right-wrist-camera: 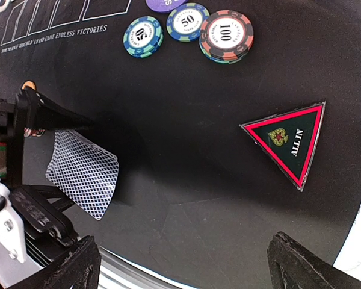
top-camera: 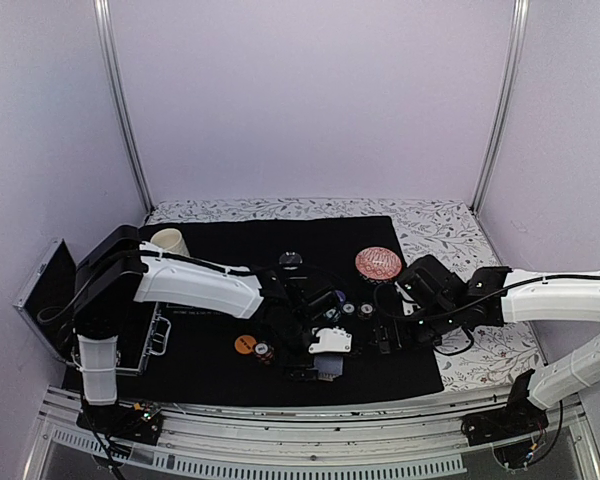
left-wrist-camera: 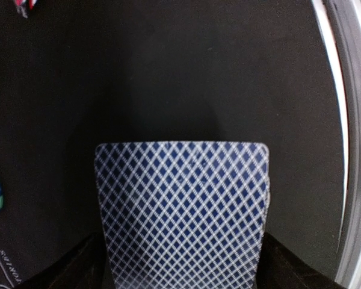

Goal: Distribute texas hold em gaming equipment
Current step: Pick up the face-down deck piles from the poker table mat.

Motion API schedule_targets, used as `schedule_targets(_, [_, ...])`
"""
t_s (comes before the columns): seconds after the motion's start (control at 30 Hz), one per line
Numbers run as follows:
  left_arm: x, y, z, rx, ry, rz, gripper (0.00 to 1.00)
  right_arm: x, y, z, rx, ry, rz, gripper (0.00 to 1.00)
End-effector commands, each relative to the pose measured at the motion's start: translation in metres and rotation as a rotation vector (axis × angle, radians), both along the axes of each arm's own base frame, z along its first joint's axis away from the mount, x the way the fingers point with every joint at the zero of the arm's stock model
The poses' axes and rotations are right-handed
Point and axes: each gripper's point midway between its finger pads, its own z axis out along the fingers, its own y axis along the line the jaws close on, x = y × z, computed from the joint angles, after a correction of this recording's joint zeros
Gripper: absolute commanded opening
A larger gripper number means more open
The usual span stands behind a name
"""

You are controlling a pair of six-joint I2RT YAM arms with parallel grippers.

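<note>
A playing card with a blue diamond-patterned back lies between the fingers of my left gripper, which press its two long edges near the mat's front edge. The same card shows in the right wrist view beside the left fingers. My right gripper hangs open over bare black mat, nothing between its fingers. A red-edged black triangle marker lies ahead of it. Three striped poker chips and a purple disc sit farther off. An orange disc and a black disc rest on the mat.
A red patterned bowl and a cream mug stand at the back of the black mat. An open case sits at the left edge. The metal table rail runs just right of the card.
</note>
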Motion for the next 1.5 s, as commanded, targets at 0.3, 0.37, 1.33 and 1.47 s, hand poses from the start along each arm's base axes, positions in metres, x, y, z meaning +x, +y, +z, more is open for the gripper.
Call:
schedule_targets(0.3, [-0.017, 0.029, -0.012, 0.115, 0.102, -0.029, 0.78, 0.004, -0.001, 0.005, 0.003, -0.024, -0.014, 0.99])
schedule_targets(0.37, [-0.009, 0.028, -0.012, 0.111, 0.093, -0.009, 0.76, 0.005, 0.000, 0.006, 0.003, -0.024, -0.014, 0.99])
schedule_targets(1.33, [0.010, 0.032, 0.001, 0.092, 0.000, 0.065, 0.56, 0.015, -0.010, 0.041, 0.049, -0.115, -0.087, 0.99])
schedule_targets(1.47, [0.024, 0.030, 0.040, 0.006, -0.094, 0.113, 0.55, 0.020, -0.004, 0.062, 0.145, -0.155, -0.105, 0.99])
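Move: The face-down deck already sits between my open left fingers, its middle about 2 cm to the right of the hand and 1 cm below. On the mat around that hand, the red chip stack stands some 10 cm left and 3 ahead, the orange chip some 14 left and 5 ahead, and the nearest blue-green chip about 12 ahead and 4 right. From my right hand, the deck is roughly 13 cm left, 2 back and 8 below. Staying low, I draw my left hand back just under 1 cm, then forward again, while the fingers close in on the deck's front and rear edges, ease a little and squeeze in again until they hold it. Only at the end do I ease it about 1 cm up and a good 1 cm left, deck gripped. My right hand, open, climbs about 3 cm. ##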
